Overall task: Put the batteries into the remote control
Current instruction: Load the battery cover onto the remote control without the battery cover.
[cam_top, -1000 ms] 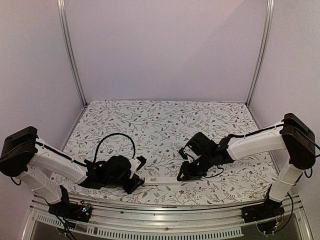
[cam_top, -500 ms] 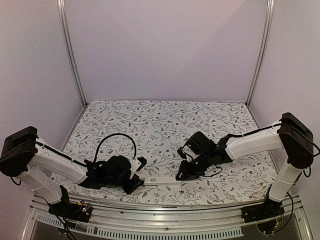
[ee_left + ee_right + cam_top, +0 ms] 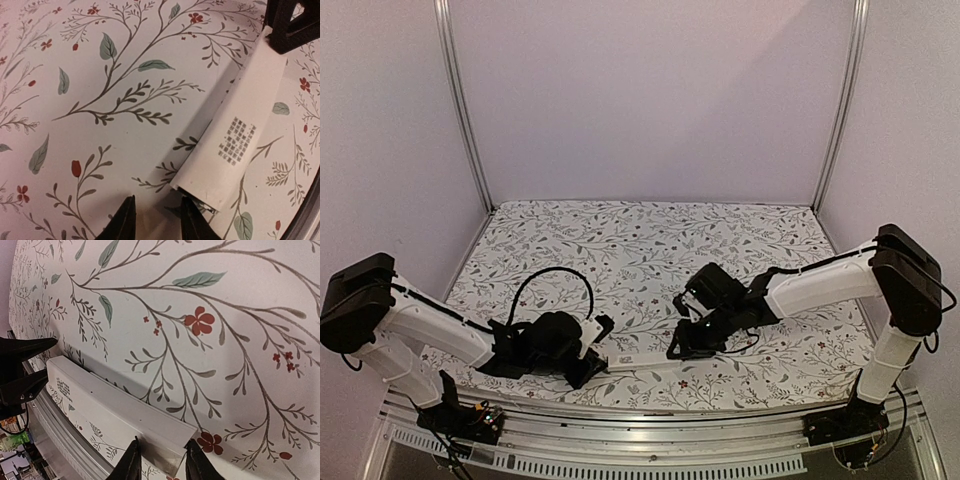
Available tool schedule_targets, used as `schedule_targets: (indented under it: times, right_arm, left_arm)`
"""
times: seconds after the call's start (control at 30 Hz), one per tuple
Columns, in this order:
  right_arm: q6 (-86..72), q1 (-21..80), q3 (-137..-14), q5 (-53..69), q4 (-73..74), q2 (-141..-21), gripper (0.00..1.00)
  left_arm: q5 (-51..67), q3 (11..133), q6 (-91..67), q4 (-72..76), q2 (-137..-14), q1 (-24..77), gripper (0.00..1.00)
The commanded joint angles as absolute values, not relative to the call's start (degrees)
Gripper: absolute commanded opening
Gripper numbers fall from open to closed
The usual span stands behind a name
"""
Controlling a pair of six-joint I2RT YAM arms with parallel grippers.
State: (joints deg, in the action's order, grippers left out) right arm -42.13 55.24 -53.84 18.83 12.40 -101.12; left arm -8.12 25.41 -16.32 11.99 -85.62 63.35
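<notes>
The remote control, a slim white bar, lies flat near the table's front edge between both arms. My right gripper straddles its right end, one finger against each side. My left gripper stands open at the other end. Only cloth lies between its jaws, and its right fingertip touches the corner of the remote, where a dark slot with a metal contact shows. Printed text marks that face. From above, the left gripper and right gripper bracket the bar. The batteries are out of view.
A floral cloth covers the table. An aluminium rail runs along the near edge, close to the remote. A black cable loop arches over the left arm. Plain walls and metal posts enclose the back and sides.
My right gripper has crept slightly left and nearer along the remote's right end. The left arm and the remote have hardly moved.
</notes>
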Motion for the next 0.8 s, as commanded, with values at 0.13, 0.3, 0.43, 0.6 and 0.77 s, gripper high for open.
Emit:
schedule_targets:
  times: [0.13,0.3,0.43,0.6,0.77]
  right_arm:
    - [-41.2,57.5,-55.6,15.8,14.3,-104.4,0.35]
    - [-41.3,58.2,-56.6,15.6,14.5,-105.2,0.45]
    - [-41.2,58.2,-57.2,13.5,15.9,-104.6,0.5]
    - [-39.7,58.1,-59.4,10.5,19.0,-103.8,0.56]
    - [-37.9,58.0,-62.6,9.2,21.5,-102.3,0.68]
  left_arm:
    - [-3.8,24.6,-16.3,16.7,-85.2,64.1,0.3]
    - [-3.9,24.6,-16.3,16.7,-85.1,64.1,0.3]
    - [-4.0,24.3,-16.6,16.9,-84.9,64.1,0.3]
    - [-4.0,24.2,-16.7,16.7,-84.7,64.1,0.29]
    - [-4.0,23.9,-17.1,16.8,-84.6,64.1,0.29]
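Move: The remote control, its battery cover lying on it, stretches crosswise between my hands. Its middle is about 7 cm to the left of my right hand, 1 cm back and 1 cm lower, and its right end is at those fingers. From my left hand the middle is roughly 9 cm to the right, 2 cm ahead and about level; the square printed label is 6 cm right and 2 cm ahead. I spread my right hand's fingers from about a quarter to two thirds open, loosening them around the remote's right end, while that hand edges 1 cm left and a bit forward along the remote, sinking slightly, then lifting about 0.5 cm. My left hand, one finger still against the remote's left end, creeps about 1 cm right and back. ##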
